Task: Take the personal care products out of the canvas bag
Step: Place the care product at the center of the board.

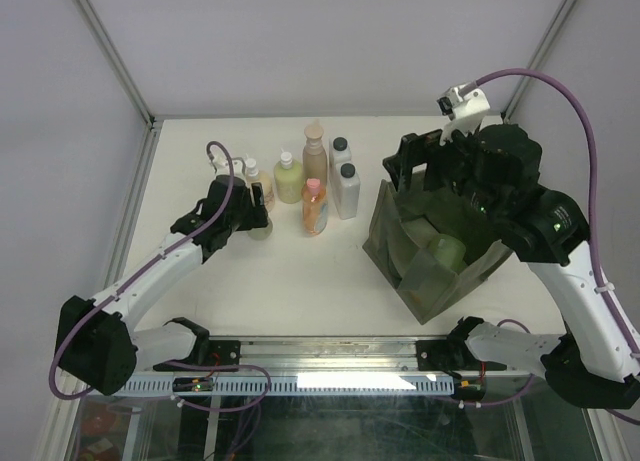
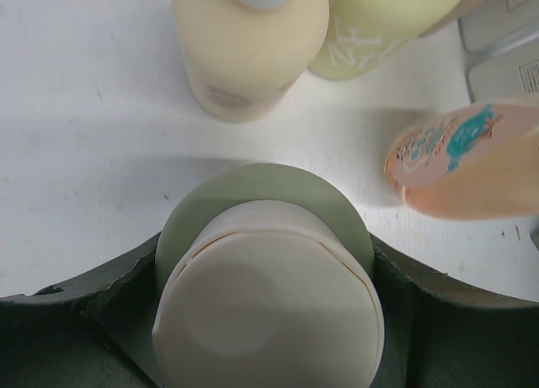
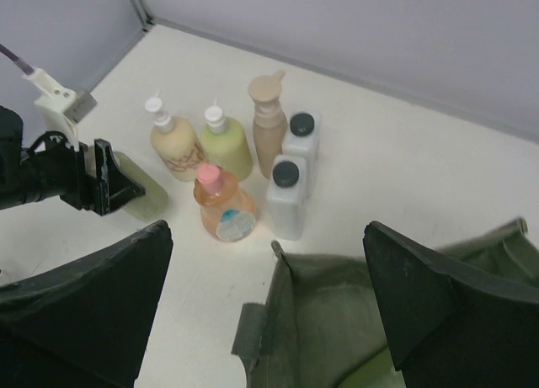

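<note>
The olive canvas bag (image 1: 430, 246) stands open at the right, with a pale bottle (image 1: 441, 249) lying inside it. My right gripper (image 1: 412, 166) hovers open over the bag's far left rim (image 3: 290, 295), nothing between its fingers (image 3: 101, 304). Six personal care products stand in a group on the table: beige (image 1: 255, 181), yellow-green (image 1: 289, 178), tan (image 1: 315, 153), orange (image 1: 314, 207) and two white ones with black caps (image 1: 346, 189). My left gripper (image 1: 245, 206) is shut on a pale green bottle with a cream cap (image 2: 261, 295), tilted just left of the group.
Grey enclosure walls with metal posts (image 1: 110, 51) run along the back and sides. A metal rail (image 1: 330, 366) runs along the near edge between the arm bases. Purple cables (image 1: 225, 166) loop above both wrists.
</note>
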Tool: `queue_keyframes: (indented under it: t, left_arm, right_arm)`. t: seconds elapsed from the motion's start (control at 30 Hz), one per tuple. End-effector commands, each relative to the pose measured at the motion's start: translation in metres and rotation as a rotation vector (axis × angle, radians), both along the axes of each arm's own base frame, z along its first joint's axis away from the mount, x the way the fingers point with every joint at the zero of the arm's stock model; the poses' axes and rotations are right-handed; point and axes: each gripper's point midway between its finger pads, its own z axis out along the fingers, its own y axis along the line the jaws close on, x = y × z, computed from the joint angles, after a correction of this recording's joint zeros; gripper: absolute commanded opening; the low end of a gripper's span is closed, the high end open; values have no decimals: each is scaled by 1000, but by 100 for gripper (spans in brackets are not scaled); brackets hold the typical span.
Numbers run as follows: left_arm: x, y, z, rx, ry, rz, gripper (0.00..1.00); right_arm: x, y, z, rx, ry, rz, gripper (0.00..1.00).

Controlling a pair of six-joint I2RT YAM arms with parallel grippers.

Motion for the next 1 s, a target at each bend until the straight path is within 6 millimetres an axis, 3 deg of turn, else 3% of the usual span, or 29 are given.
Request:
queue_keyframes:
  t: [0.0, 0.1, 0.27, 0.47, 0.53, 0.6, 0.77, 0.97]
  left_arm:
    - [50, -7, 58, -31, -305, 24, 0]
    - [51, -3, 42, -1, -297, 35, 0]
    - [46, -3, 19, 27, -239, 11, 13]
    - [39, -1, -1, 53, -202, -14, 21]
    - [37, -1, -5, 68, -186, -22, 34]
    - [36, 2, -6, 75, -179, -16, 57]
    - [29, 5, 10, 69, -168, -9, 97]
    - [10, 7, 56, 9, -105, 25, 99]
  right_arm:
    - [-13, -33, -29, -8, 165, -174, 99]
    - [-20, -47, -46, -30, 244, -246, 99]
    - [-25, -63, -61, -45, 313, -316, 99]
    - [-23, -62, -68, -36, 365, -310, 99]
    - [-22, -61, -70, -34, 382, -310, 99]
    - [-23, -60, -75, -37, 404, -307, 99]
    - [-28, -66, -88, -53, 476, -337, 99]
    - [-48, -81, -104, 13, 608, -421, 99]
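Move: About 1 cm ahead and 1 cm left of the left hand, some 14 cm below, lies the board spot for its held pale green bottle. The cream pump bottle stands 8 cm straight ahead; the green pump bottle 10 ahead, 8 right; the orange bottle 3 ahead, 14 right. From the right hand, the bottle in the bag lies about 3 cm ahead, 16 right and 39 below; the front white bottle 11 ahead, 6 left. Lowering the pale green bottle some 5 cm onto the board in front of the cream pump bottle, the left hand first eases slightly forward, pauses, then opens its fingers wide and lifts about 4 cm clear. The right hand, fingers wide open, sinks about 11 cm and swings 8 cm right over the canvas bag, drawing slightly back, tipping down some 30 degrees and turning clockwise. ##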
